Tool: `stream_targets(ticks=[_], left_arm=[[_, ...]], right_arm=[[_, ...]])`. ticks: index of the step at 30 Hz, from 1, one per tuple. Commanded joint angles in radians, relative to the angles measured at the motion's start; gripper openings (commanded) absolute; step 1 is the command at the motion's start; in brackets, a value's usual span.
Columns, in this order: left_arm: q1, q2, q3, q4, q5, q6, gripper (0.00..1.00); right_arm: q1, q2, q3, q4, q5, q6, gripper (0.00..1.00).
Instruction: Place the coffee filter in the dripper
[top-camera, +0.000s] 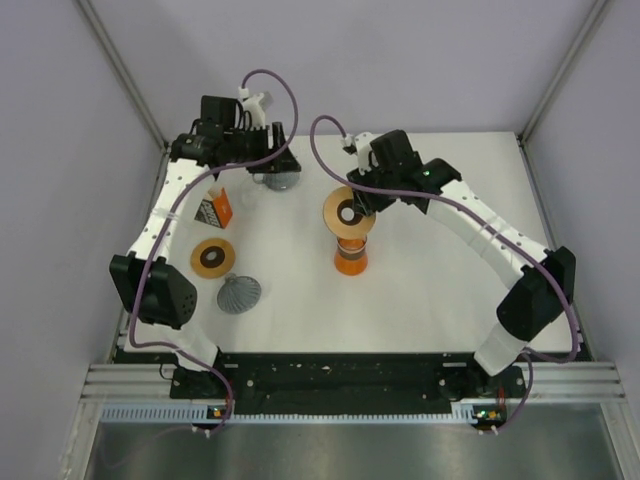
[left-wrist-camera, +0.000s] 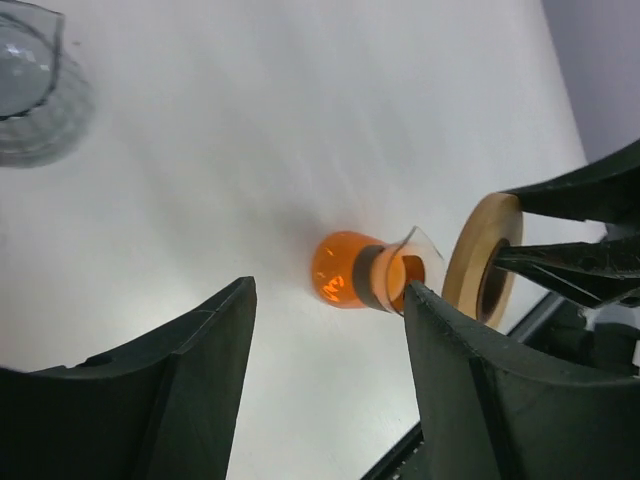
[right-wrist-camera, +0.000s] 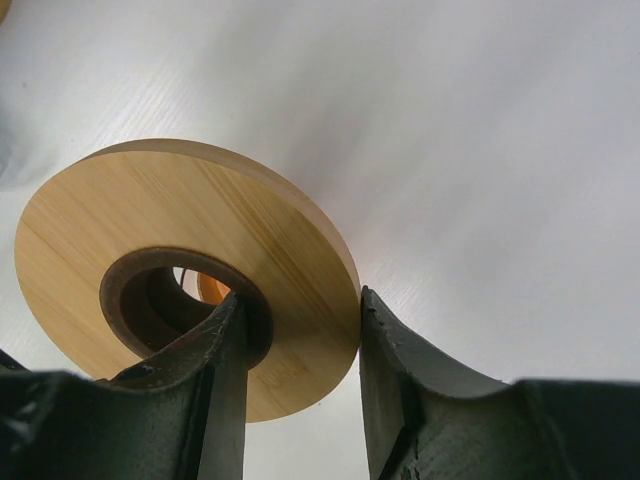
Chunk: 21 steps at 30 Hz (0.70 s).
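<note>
My right gripper (top-camera: 362, 203) is shut on a wooden ring (top-camera: 350, 212), held just above the mouth of an orange carafe (top-camera: 350, 257). In the right wrist view one finger passes through the hole of the wooden ring (right-wrist-camera: 190, 215) and the other presses its outer rim. A glass jug stands at the back left, beside my left gripper (top-camera: 262, 168). In the left wrist view that gripper (left-wrist-camera: 328, 292) is open and holds nothing; the glass jug (left-wrist-camera: 30, 95) is at the top left. A grey pleated cone (top-camera: 239, 293), perhaps the coffee filter, lies near the left arm.
A second wooden ring (top-camera: 213, 257) lies flat on the table left of the carafe. A small orange box (top-camera: 215, 208) stands behind it. From the left wrist, the carafe (left-wrist-camera: 350, 270) and the held ring (left-wrist-camera: 480, 255) show ahead.
</note>
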Motion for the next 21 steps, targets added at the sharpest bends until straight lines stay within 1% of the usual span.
stream_targets(ticks=[1, 3, 11, 15, 18, 20, 21], left_arm=[[0.034, -0.078, 0.021, -0.009, -0.122, 0.083, 0.66], [0.040, -0.087, 0.009, -0.008, -0.114, 0.090, 0.66], [0.053, -0.092, 0.000, -0.005, -0.124, 0.106, 0.66], [0.054, -0.088, 0.000, -0.009, -0.110, 0.107, 0.66], [0.054, -0.085, -0.002, -0.009, -0.108, 0.110, 0.66], [0.054, -0.084, 0.000, -0.011, -0.107, 0.113, 0.66], [0.054, -0.084, 0.000, -0.009, -0.107, 0.113, 0.66]], right_arm=[[0.000, 0.076, 0.114, -0.179, 0.003, 0.001, 0.00], [0.001, 0.104, 0.132, -0.198, -0.010, -0.004, 0.00], [0.035, 0.201, 0.183, -0.242, 0.052, -0.028, 0.00], [0.036, 0.222, 0.198, -0.256, 0.055, -0.033, 0.00], [0.038, 0.232, 0.201, -0.256, 0.055, -0.036, 0.09], [0.038, 0.238, 0.206, -0.259, 0.055, -0.039, 0.18], [0.038, 0.244, 0.209, -0.261, 0.053, -0.039, 0.25]])
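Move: The right hand already pinches the wooden ring by its rim. The orange carafe it is bound for has its middle about 15 cm below that hand, some 4 cm back and 2 cm to the left. The glass jug stands roughly 16 cm ahead of the hand and 20 cm to its left; the clear dripper is about 12 cm ahead and 28 cm left, both low on the table. From the left hand, the carafe lies about 9 cm back, 12 cm right and 20 cm down. Keeping its pinch on the wooden ring's rim, with one finger through the hole, the right hand sinks about 7 cm onto the top of the carafe, easing back by a centimetre and slowing at the bottom. Its wrist tips some 20 degrees, pointing the fingers more steeply down. The open left hand clears off about 4 cm to the left. ##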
